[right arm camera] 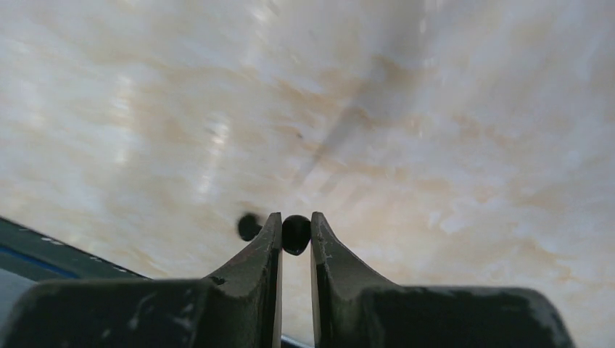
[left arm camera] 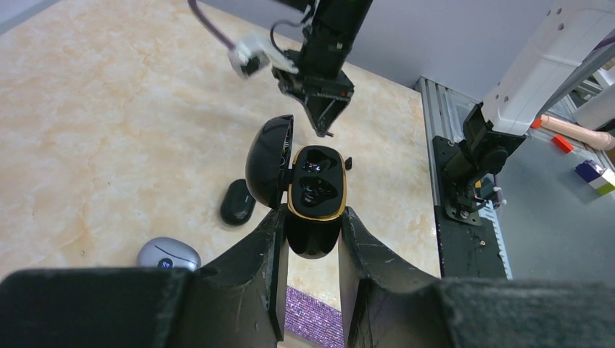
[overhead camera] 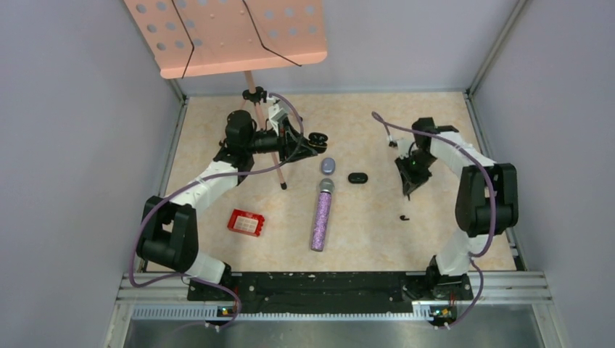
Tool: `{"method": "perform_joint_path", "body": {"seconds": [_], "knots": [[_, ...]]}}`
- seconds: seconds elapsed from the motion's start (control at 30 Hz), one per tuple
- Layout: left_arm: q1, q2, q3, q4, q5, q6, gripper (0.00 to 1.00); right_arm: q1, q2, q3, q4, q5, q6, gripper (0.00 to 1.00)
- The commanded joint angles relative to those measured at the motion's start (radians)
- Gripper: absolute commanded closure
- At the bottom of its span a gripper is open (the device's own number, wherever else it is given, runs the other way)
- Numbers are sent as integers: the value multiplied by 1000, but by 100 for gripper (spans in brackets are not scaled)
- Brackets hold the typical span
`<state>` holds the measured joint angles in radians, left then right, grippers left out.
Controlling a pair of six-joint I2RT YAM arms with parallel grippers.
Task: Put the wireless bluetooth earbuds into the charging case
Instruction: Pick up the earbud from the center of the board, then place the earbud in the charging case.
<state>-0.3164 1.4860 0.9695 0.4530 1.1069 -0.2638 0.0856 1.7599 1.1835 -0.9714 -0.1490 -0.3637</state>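
Observation:
My left gripper (left arm camera: pixel 313 217) is shut on a glossy black charging case (left arm camera: pixel 317 181) with a gold rim. Its lid stands open to the left, and it is held above the table at back centre (overhead camera: pixel 317 138). My right gripper (right arm camera: pixel 296 217) is shut on a tiny black earbud (right arm camera: pixel 296 235) pinched between its fingertips, at the right of the table (overhead camera: pixel 410 190). A second black earbud (right arm camera: pixel 249 226) lies on the table just in front of those fingers (overhead camera: pixel 403 217). In the left wrist view the right gripper (left arm camera: pixel 328 130) points down just beyond the open case.
A closed grey-purple case (overhead camera: pixel 328 165) and a closed black case (overhead camera: pixel 357 177) lie mid-table. A purple glitter microphone (overhead camera: pixel 322 215) lies in front of them. A red box (overhead camera: pixel 246 222) sits front left. A pink music stand (overhead camera: pixel 232 32) rises at the back left.

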Motion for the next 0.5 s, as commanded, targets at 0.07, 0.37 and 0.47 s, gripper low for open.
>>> {"method": "perform_joint_path", "body": {"seconds": [0.07, 0.37, 0.47], "knots": [[2, 48, 85, 200, 72, -118, 100, -8, -306, 240, 118, -640, -42, 100], [-22, 63, 185, 266, 96, -214, 100, 201, -584, 61, 1068, -730, 299, 100], [-33, 42, 184, 264, 105, -211, 100, 281, -555, 102, 1134, -719, 301, 100]]}}
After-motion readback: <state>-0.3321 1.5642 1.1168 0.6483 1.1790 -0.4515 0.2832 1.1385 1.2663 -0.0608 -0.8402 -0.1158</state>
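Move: The open charging case, held up in the left gripper, is about 26 cm to the left of the right hand, 4 cm ahead and 22 cm higher. Near the way, the closed black case lies 15 cm left and 9 cm ahead, 2 cm lower; the last loose earbud 2 cm left, 5 cm back, 3 cm lower. From the left hand, the charging case sits about 3 cm to the right, at its fingertips, level with it. Still pinching the black earbud, the right hand sweeps fast up by nearly 40 cm and left by some 18 cm towards the open charging case, bowing forward about 7 cm and coming most of the way back. Its wrist swings the fingers from straight down to level, pointing left and somewhat forward. The left hand keeps its hold on the charging case and raises it 5 to 6 cm. ##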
